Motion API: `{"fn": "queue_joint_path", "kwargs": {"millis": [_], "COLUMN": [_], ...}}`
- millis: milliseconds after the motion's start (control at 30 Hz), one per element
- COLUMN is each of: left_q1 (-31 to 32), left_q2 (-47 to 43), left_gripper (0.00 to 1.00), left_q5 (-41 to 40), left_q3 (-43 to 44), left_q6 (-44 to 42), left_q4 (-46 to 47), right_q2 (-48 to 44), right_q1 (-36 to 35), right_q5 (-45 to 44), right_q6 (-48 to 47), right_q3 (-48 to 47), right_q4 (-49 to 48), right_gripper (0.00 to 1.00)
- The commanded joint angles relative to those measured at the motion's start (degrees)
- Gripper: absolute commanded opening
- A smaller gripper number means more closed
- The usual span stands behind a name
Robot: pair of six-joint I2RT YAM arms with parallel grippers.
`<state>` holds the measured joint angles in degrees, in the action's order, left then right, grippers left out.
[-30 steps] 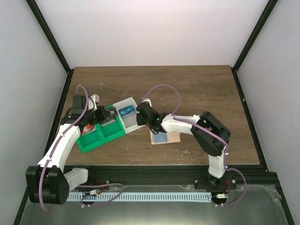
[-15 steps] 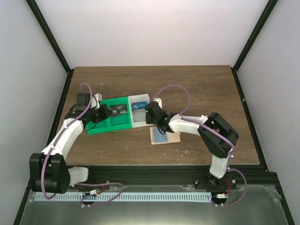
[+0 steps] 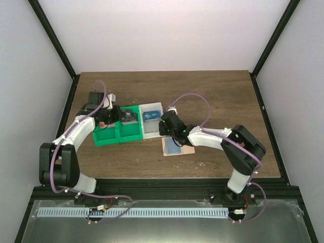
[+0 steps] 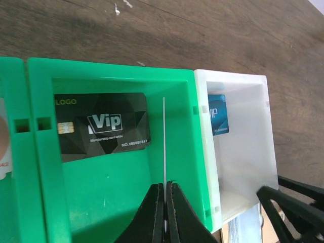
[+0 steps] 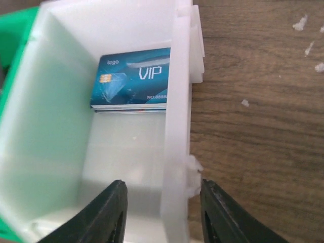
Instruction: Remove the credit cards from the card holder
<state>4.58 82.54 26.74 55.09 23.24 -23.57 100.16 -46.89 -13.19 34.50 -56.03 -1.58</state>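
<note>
My left gripper (image 4: 166, 185) is shut on a thin credit card (image 4: 164, 136) seen edge-on, held upright over the green tray (image 4: 38, 177). A black credit card (image 4: 101, 129) lies flat in that compartment. A blue credit card (image 5: 134, 81) lies in the white box (image 5: 177, 126). My right gripper (image 5: 164, 207) is open, one finger inside the box and one outside its right wall. In the top view the left gripper (image 3: 117, 116) hangs over the tray and the right gripper (image 3: 162, 129) is at the box. The tan card holder (image 3: 178, 147) lies open just in front of the box.
The green tray (image 3: 116, 140) and white box (image 3: 152, 130) stand joined side by side left of the table's centre. A pale card with a red circle (image 3: 103, 124) sits in the tray's left compartment. White crumbs (image 5: 304, 30) dot the wood beside the box.
The tray and box swung from tilted to level and slid right. My right jaws have spread wider at the box wall. The left arm has moved slightly to the right.
</note>
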Motion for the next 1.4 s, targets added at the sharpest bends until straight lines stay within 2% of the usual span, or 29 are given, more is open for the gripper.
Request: {"fn": "queue_joint_path", "kwargs": {"millis": [0, 167, 233, 533, 967, 1367], "left_q1": [1.91, 2.45, 2.57, 3.08, 3.42, 3.37], "left_q2": [1.89, 4.73, 5.50, 8.63, 11.04, 9.13], "left_gripper": [0.00, 0.00, 0.00, 0.00, 0.01, 0.37], "left_q5": [-1.21, -2.82, -3.59, -7.19, -8.20, -10.75], "left_q3": [1.81, 2.07, 2.24, 3.36, 4.97, 7.36], "left_q6": [-1.32, -1.69, -1.86, -1.59, -1.67, -0.96], "left_q4": [1.34, 1.42, 1.42, 1.56, 1.52, 0.96], "right_q2": [-5.68, -10.56, -12.35, -19.74, -19.73, -20.36], "right_q1": [0.03, 0.04, 0.04, 0.05, 0.05, 0.10], "right_q5": [2.51, 3.59, 3.69, 4.48, 4.41, 4.80], "right_q6": [-0.30, -0.66, -0.94, -1.63, -1.98, -1.76], "right_q3": [2.28, 5.05, 5.75, 10.65, 10.62, 10.90], "right_q4": [-3.53, -4.58, -4.53, -5.93, -6.16, -5.83], "right_gripper": [0.46, 0.62, 0.65, 0.65, 0.65, 0.66]}}
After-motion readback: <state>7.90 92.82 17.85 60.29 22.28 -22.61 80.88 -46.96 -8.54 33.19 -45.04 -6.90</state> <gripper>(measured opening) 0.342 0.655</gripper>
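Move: The left hand holds a black card in its shut fingers; the black cards already in the green box's right compartment lie about 8 cm below it, 2 cm ahead and 3 cm to its right, with the white tray's middle some 12 cm right and level. The right hand's parting fingers straddle the white tray's right wall at its own spot, with the card holder about 10 cm back, 8 cm right and 4 cm lower. The left hand sinks about 4 cm into the green compartment while edging some 3 cm forward over the black cards, then at the end opens its fingers about a third and unpinches the held card there. The right hand opens wider, comes up off the white tray's wall by roughly 8 cm while drawing back 3 to 4 cm and slightly left, its fingers tipping upward a little, then stays above the tray's near end with fingers open. ##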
